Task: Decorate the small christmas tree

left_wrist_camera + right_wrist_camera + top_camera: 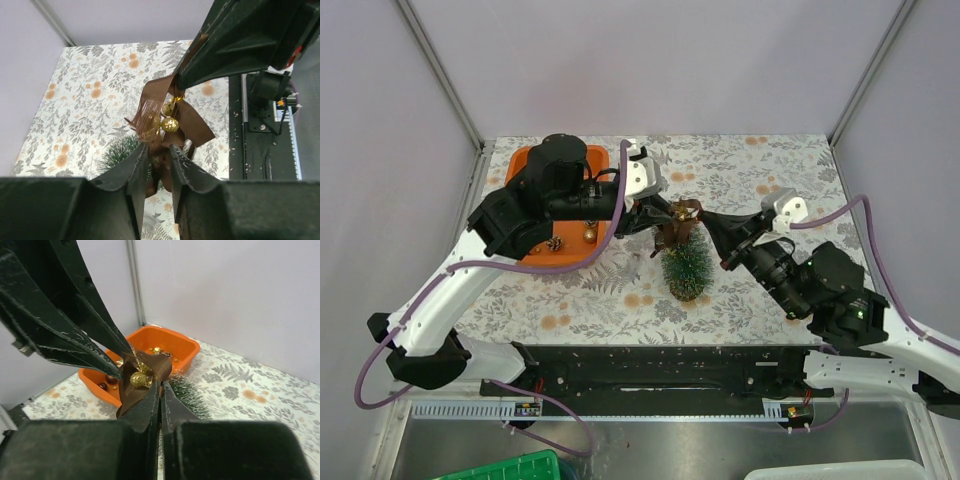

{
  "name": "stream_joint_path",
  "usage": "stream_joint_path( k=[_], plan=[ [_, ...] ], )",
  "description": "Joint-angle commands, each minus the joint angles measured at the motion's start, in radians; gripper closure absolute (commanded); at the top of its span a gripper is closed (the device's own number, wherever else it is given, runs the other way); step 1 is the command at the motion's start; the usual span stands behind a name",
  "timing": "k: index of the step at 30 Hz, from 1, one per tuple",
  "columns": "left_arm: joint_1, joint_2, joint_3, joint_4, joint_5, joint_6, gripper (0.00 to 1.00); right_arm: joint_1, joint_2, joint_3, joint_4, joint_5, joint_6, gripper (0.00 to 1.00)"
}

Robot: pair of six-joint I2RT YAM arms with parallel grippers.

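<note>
The small christmas tree (687, 270) stands upright mid-table, dark green with frosty tips. A brown ribbon bow (680, 215) with gold balls sits at its top. My left gripper (663, 217) comes in from the left and is opening at the bow; in the left wrist view its jaws (157, 149) are around brown ribbon (165, 112) above the tree (117, 152). My right gripper (708, 226) comes in from the right. In the right wrist view it (160, 384) is shut on the edge of the bow (150, 367), with the tree (192, 397) just behind.
An orange tray (519, 159) at the back left holds small gold and brown ornaments (556, 243); it also shows in the right wrist view (175, 337). White walls enclose the floral table. A black rail (670, 370) runs along the near edge.
</note>
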Motion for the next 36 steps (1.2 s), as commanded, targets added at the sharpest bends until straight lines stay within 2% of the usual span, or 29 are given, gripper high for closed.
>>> stream_joint_path(
  k=[1,7,8,10,11,13,14,24,36],
  plan=[
    [-0.018,0.011,0.005,0.036,-0.082,0.052,0.7,0.0,0.048,-0.013,0.049,0.085,-0.075,1.0],
    [-0.022,0.016,0.034,0.035,-0.112,0.062,0.54,-0.056,0.082,-0.014,0.069,0.07,-0.082,1.0],
    [-0.02,0.013,0.041,0.036,-0.116,0.063,0.45,-0.073,0.085,-0.016,0.068,0.06,-0.075,1.0],
    [-0.022,0.005,0.052,0.033,-0.127,0.072,0.19,-0.104,0.082,-0.02,0.064,0.036,-0.065,1.0],
    [-0.023,-0.003,0.058,0.025,-0.125,0.082,0.13,-0.119,0.083,-0.022,0.058,0.025,-0.054,1.0],
    [-0.022,-0.018,0.064,0.018,-0.132,0.092,0.08,-0.135,0.08,-0.027,0.048,0.016,-0.04,1.0],
    [-0.022,-0.026,0.069,0.013,-0.135,0.093,0.01,-0.136,0.074,-0.031,0.045,0.011,-0.034,1.0],
    [-0.014,-0.121,0.039,-0.044,-0.164,0.125,0.01,-0.139,0.007,-0.106,-0.026,0.039,0.015,1.0],
    [0.009,-0.162,-0.04,-0.042,-0.22,0.138,0.01,-0.161,0.056,-0.191,-0.069,0.123,0.047,1.0]
  ],
)
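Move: The ribbon ornament with gold balls hangs from the right fingertips, its middle about 3 cm left of them and 4 cm lower; it lies some 3 cm right of and 3 cm below the left hand, level with both. From the right hand, the christmas tree's middle is roughly 8 cm ahead, 3 cm left and 20 cm down. The orange bin is about 24 cm ahead and 24 cm left of the left hand, some 36 cm below. The left fingers, already parting, spread fully and let go of the ribbon, edging forward before drawing off left and upward about 5 cm from the ornament. The right hand keeps its pinch on the ribbon and carries it about 10 cm down and 5 cm forward towards the tree, its left side dipping and the fingers swinging some 10 degrees clockwise. ##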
